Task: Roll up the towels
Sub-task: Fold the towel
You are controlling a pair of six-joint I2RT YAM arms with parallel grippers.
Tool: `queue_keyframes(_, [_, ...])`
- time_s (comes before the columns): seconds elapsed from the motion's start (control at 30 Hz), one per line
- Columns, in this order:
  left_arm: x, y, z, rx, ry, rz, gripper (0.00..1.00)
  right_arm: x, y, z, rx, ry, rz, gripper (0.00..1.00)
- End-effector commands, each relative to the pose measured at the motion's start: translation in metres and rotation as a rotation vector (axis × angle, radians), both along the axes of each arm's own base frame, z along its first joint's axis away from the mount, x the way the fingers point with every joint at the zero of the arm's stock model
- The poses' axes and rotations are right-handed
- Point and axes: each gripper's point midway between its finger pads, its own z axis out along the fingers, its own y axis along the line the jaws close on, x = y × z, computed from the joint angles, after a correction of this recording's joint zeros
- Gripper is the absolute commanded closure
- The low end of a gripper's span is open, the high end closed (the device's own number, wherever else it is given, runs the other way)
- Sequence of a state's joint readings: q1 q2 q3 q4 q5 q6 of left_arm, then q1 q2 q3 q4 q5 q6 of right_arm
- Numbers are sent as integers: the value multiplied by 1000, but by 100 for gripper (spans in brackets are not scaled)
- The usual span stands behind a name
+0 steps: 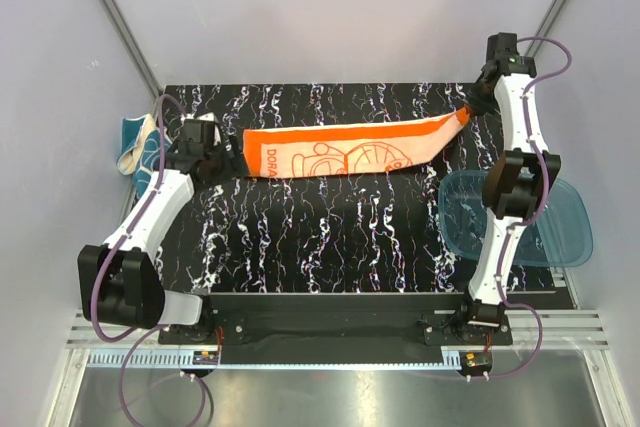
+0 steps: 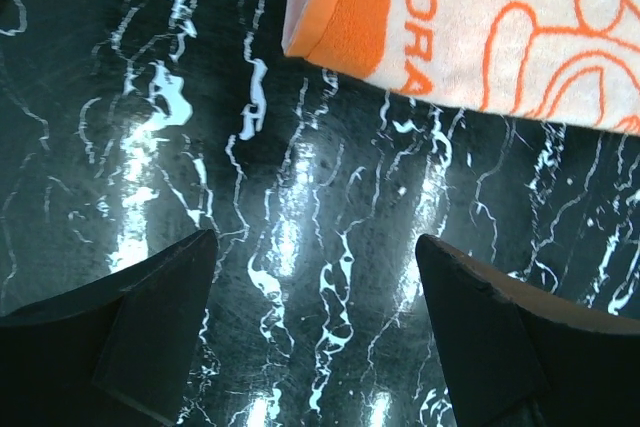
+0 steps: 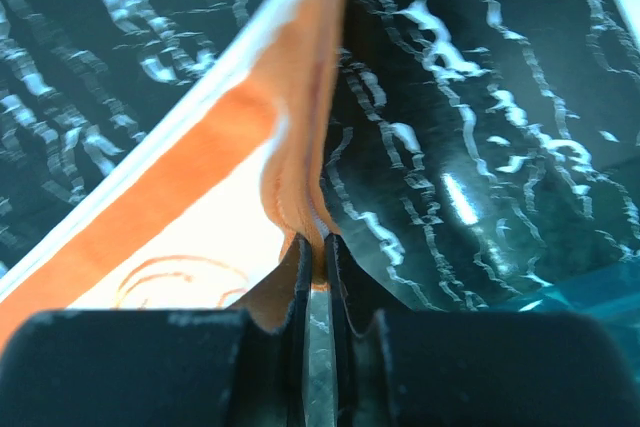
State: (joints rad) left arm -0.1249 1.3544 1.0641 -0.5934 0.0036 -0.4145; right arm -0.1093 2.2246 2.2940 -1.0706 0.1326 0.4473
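Observation:
The orange and peach towel (image 1: 350,150) lies folded into a long strip across the far half of the black marbled table (image 1: 330,237). My right gripper (image 1: 472,107) is shut on its right end, the orange edge (image 3: 305,162) pinched between the jaws and lifted a little. My left gripper (image 1: 232,160) stands open just left of the towel's left end (image 2: 345,17), nothing between its fingers (image 2: 160,317). The teal towel (image 1: 135,143) with white swirls lies bunched off the table's left edge, behind the left arm.
A translucent blue plastic tray (image 1: 555,222) sits at the table's right edge, partly under the right arm. Grey walls close in on both sides. The arms' bases stand along the near edge.

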Motion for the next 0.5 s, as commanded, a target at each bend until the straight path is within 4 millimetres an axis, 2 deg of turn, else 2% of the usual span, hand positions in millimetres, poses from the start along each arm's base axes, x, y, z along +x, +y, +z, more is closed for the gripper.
queue_keyframes(0.0, [0,-16,7,-39,-26,-60,14,17,47,58,59,-162,152,100])
queue_keyframes(0.13, [1,-18,11,-52,-38,-66,14,26,117,79,90,-226,325,100])
queue_keyframes(0.17, [1,-19,12,-55,-42,-66,14,22,152,83,102,-233,392,100])
queue_keyframes(0.23, [1,-18,13,-55,-42,-63,14,21,186,89,115,-254,449,100])
queue_keyframes(0.27, [2,-18,15,-54,-48,-60,14,18,215,91,134,-268,496,100])
queue_keyframes(0.37, [0,-15,18,-58,-58,-38,14,11,261,92,239,-283,542,100])
queue_keyframes(0.4, [0,-14,19,-67,-63,-20,13,10,291,99,288,-320,569,100])
queue_keyframes(0.47, [1,-16,22,-94,-85,-16,13,5,325,100,350,-343,622,100])
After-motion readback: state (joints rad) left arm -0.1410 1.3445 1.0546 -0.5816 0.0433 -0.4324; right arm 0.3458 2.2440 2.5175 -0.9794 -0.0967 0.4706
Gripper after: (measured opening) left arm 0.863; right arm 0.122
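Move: The right gripper holds the orange towel's raised right end. The place to bring it towards is the towel's left end, flat on the table about 65 cm to its left, 5 cm back and 16 cm below. The blue towel lies some 33 cm left of that left end, about level with it. The basket is roughly 26 cm back from the right gripper and 9 cm to its right. From the left gripper, the towel's left end is about 13 cm ahead, 3 cm right and 13 cm below. Sweep the right gripper fast to the left, about 29 cm towards the towel's left end, climbing some 9 cm on the way. Keep the fingers shut on the towel's end so the cloth trails up and over, and turn the wrist about 30 degrees counter-clockwise while tipping the fingers up a little. ##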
